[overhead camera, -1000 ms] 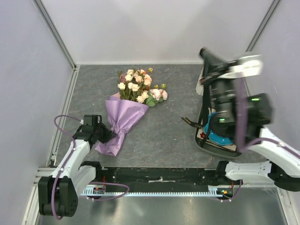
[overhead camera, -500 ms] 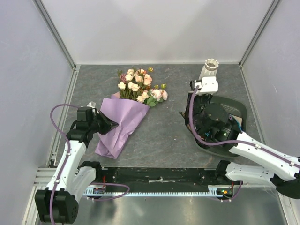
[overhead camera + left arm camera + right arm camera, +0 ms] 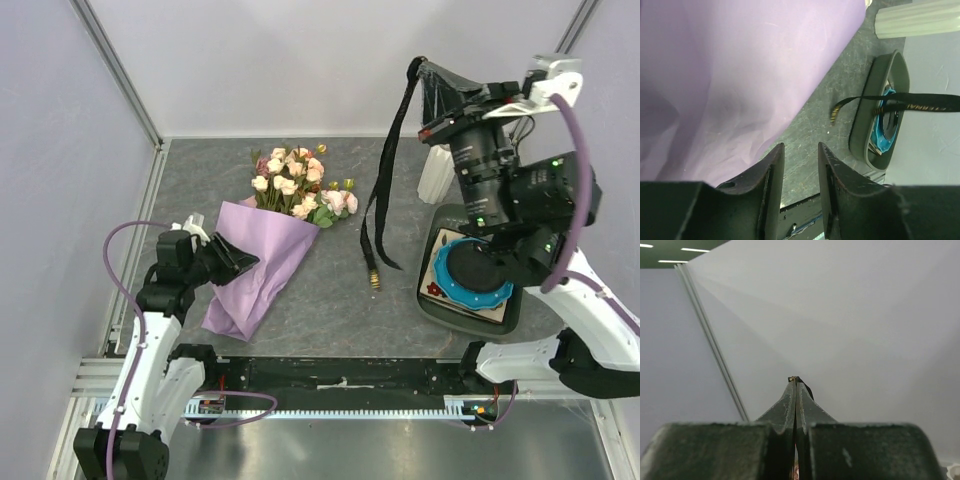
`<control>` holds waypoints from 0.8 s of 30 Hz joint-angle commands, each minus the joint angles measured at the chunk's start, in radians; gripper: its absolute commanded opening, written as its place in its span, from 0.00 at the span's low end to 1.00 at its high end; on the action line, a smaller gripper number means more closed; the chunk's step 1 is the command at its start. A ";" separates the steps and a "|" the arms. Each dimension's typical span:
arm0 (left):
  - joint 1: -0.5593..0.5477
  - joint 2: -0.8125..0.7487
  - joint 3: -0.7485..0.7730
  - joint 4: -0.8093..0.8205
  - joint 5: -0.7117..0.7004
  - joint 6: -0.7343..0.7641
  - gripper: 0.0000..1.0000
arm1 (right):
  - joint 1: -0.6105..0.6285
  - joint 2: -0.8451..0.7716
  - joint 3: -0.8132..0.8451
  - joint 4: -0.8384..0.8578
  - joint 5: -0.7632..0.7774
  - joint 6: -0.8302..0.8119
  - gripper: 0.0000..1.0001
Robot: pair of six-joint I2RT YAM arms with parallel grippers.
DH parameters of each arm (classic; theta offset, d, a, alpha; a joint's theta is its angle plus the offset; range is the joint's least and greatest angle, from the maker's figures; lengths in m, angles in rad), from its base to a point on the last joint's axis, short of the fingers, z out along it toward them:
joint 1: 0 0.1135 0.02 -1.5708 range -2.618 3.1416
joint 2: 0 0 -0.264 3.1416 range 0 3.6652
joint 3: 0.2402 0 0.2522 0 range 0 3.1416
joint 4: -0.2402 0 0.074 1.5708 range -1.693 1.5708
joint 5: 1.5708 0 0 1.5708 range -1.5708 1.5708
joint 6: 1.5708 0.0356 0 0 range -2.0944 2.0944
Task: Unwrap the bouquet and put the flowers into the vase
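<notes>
The bouquet point(image 3: 262, 255) lies left of centre, its lilac paper point(image 3: 730, 75) loose around the stems. The flowers point(image 3: 295, 185), pink, cream and peach roses, point toward the back wall. My left gripper point(image 3: 243, 262) hovers at the paper's left edge, open, with nothing between its fingers point(image 3: 771, 170). My right gripper point(image 3: 418, 68) is raised high at the back right, shut on the black ribbon point(image 3: 385, 160), which hangs free down to the table. A sliver of ribbon point(image 3: 805, 387) shows at the pinched tips. The white ribbed vase point(image 3: 436, 178) stands behind the right arm, partly hidden.
A blue round dish point(image 3: 472, 275) with a black centre sits on a dark tray point(image 3: 432, 300) at the right, below the right arm. The ribbon's end point(image 3: 374, 281) touches down between the bouquet and the tray. Grey walls enclose the table on three sides.
My right arm swung up from the tray area, lifting the black ribbon clear so it dangles. My left gripper opened and let go of the lilac paper.
</notes>
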 commanded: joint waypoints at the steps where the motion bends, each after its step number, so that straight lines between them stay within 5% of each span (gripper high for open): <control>1: 0.002 0.029 0.021 0.033 0.042 0.034 0.40 | -0.001 -0.031 0.021 -0.053 -0.059 0.040 0.00; 12: 0.002 0.029 0.001 0.047 0.042 0.042 0.40 | -0.001 -0.307 -0.410 -0.082 0.225 0.003 0.00; 24: 0.002 0.075 0.010 0.069 0.039 0.049 0.40 | 0.001 -0.513 -0.398 -0.318 0.069 0.173 0.00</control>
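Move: The right hand holds the black ribbon high up; the green bin lies about 17 cm to its right, 3 cm back and some 60 cm below. The vase stands roughly 17 cm ahead and 8 cm right, the bouquet 5 cm ahead and 28 cm left, both far below. From the open left hand, the bin is about 53 cm right, 1 cm back, 13 cm lower; the bouquet's middle is 7 cm ahead, 7 cm right, 12 cm lower. Still pinching the ribbon, the right hand sweeps some 10 cm right and down, easing back, towards the bin. ##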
